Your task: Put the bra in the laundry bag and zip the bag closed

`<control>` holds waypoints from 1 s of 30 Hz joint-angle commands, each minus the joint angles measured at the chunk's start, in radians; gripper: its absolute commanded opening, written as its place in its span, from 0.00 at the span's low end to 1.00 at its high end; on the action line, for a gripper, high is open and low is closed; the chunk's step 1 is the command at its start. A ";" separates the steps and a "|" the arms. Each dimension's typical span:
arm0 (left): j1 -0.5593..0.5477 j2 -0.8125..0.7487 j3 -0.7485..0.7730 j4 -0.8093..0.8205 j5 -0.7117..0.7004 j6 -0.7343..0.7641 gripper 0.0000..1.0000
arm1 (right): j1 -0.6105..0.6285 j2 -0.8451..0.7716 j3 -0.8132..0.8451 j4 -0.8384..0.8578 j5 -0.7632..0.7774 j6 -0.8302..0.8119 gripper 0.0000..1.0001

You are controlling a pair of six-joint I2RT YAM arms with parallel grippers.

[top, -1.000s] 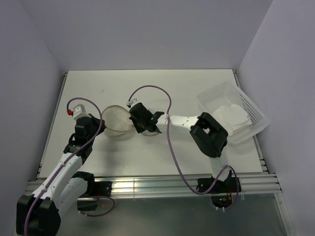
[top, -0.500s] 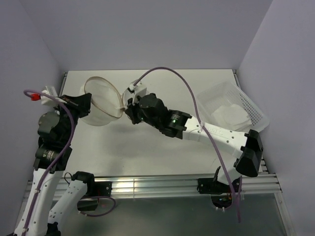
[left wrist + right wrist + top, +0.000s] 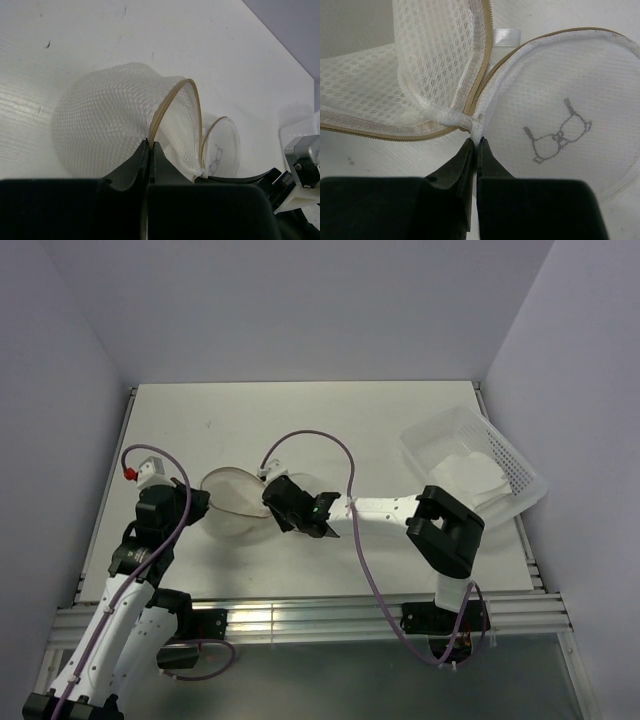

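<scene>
The laundry bag (image 3: 235,502) is a white mesh pouch with tan rim trim, open and held between my two grippers left of the table's centre. My left gripper (image 3: 199,506) is shut on the bag's tan rim (image 3: 165,107) at its left side. My right gripper (image 3: 270,497) is shut on the fabric where the round lid (image 3: 560,125) joins the body. The lid shows a small black mark (image 3: 557,139). The bra (image 3: 468,476) lies as a limp off-white heap in the tray at the right, away from both grippers.
A white perforated plastic tray (image 3: 510,455) stands tilted at the table's right edge. The right arm's link (image 3: 385,510) stretches across the middle. Purple cables loop over both arms. Walls close in the back and both sides.
Half a second ago both grippers held the bag raised toward the back left. Now they have come down and forward, with the bag low over the table again.
</scene>
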 commanded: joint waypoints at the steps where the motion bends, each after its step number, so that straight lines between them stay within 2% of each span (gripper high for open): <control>1: -0.002 -0.059 -0.015 0.040 -0.031 -0.038 0.05 | -0.001 -0.047 -0.027 0.093 0.015 0.037 0.04; 2: -0.002 -0.071 -0.016 0.039 -0.031 -0.036 0.08 | 0.000 -0.048 -0.035 0.090 0.004 0.043 0.12; 4: -0.002 -0.071 -0.012 0.036 -0.026 -0.023 0.17 | 0.000 -0.050 -0.037 0.084 -0.028 0.046 0.21; 5: -0.002 -0.065 -0.001 0.031 -0.025 -0.020 0.34 | -0.001 -0.050 -0.030 0.063 -0.037 0.045 0.35; 8: -0.002 -0.056 0.016 0.008 -0.025 -0.004 0.55 | -0.004 -0.088 -0.029 0.027 -0.056 0.046 0.53; 11: -0.002 -0.065 0.048 0.017 0.000 0.010 0.69 | -0.026 -0.183 -0.044 0.017 -0.080 0.049 0.54; 14: -0.002 -0.073 0.102 -0.003 0.015 0.039 0.76 | -0.069 -0.316 -0.066 0.014 -0.111 0.049 0.54; 17: -0.002 -0.087 0.163 -0.035 0.041 0.085 0.79 | -0.170 -0.463 -0.101 0.014 -0.145 0.068 0.53; 19: -0.002 -0.105 0.186 -0.046 0.073 0.131 0.80 | -0.297 -0.536 -0.145 0.018 -0.145 0.095 0.52; 23: -0.002 -0.174 0.220 -0.064 0.234 0.215 0.82 | -0.581 -0.666 -0.227 -0.006 0.005 0.158 0.49; 24: -0.002 -0.186 0.214 -0.061 0.263 0.238 0.83 | -0.706 -0.674 -0.240 -0.014 0.051 0.173 0.49; 27: -0.002 -0.235 0.173 -0.046 0.360 0.266 0.84 | -0.866 -0.676 -0.299 0.001 0.111 0.203 0.51; 28: -0.002 -0.254 0.153 -0.047 0.373 0.269 0.85 | -0.949 -0.661 -0.313 0.004 0.152 0.213 0.56; 29: -0.003 -0.263 0.146 -0.040 0.386 0.269 0.85 | -0.984 -0.651 -0.325 0.017 0.174 0.215 0.58; 30: -0.003 -0.275 0.142 -0.034 0.399 0.270 0.86 | -1.018 -0.641 -0.343 0.032 0.191 0.227 0.64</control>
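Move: Roughly 47 cm to the right of the right hand and 9 cm ahead, about 2 cm lower, the white bra lies in the basket, whose middle is some 48 cm right and 11 cm ahead. The open bag mouth centres about 8 cm left and 3 cm ahead, the printed lid 7 cm right and 2 cm ahead. From the left hand the bra is about 62 cm right, 8 cm ahead and 13 cm below. Letting go of the bag at both ends, left fingers off the raised zip rim and right fingers off the hinge beside the lid, the hands part. The right climbs about 20 cm, sweeps some 38 cm right and 12 forward to the basket, dipping late and turning about 60 degrees clockwise, fingers half open; the left, opened wide, rises 12 cm, then also draws back a little, its fingers tilting up. ##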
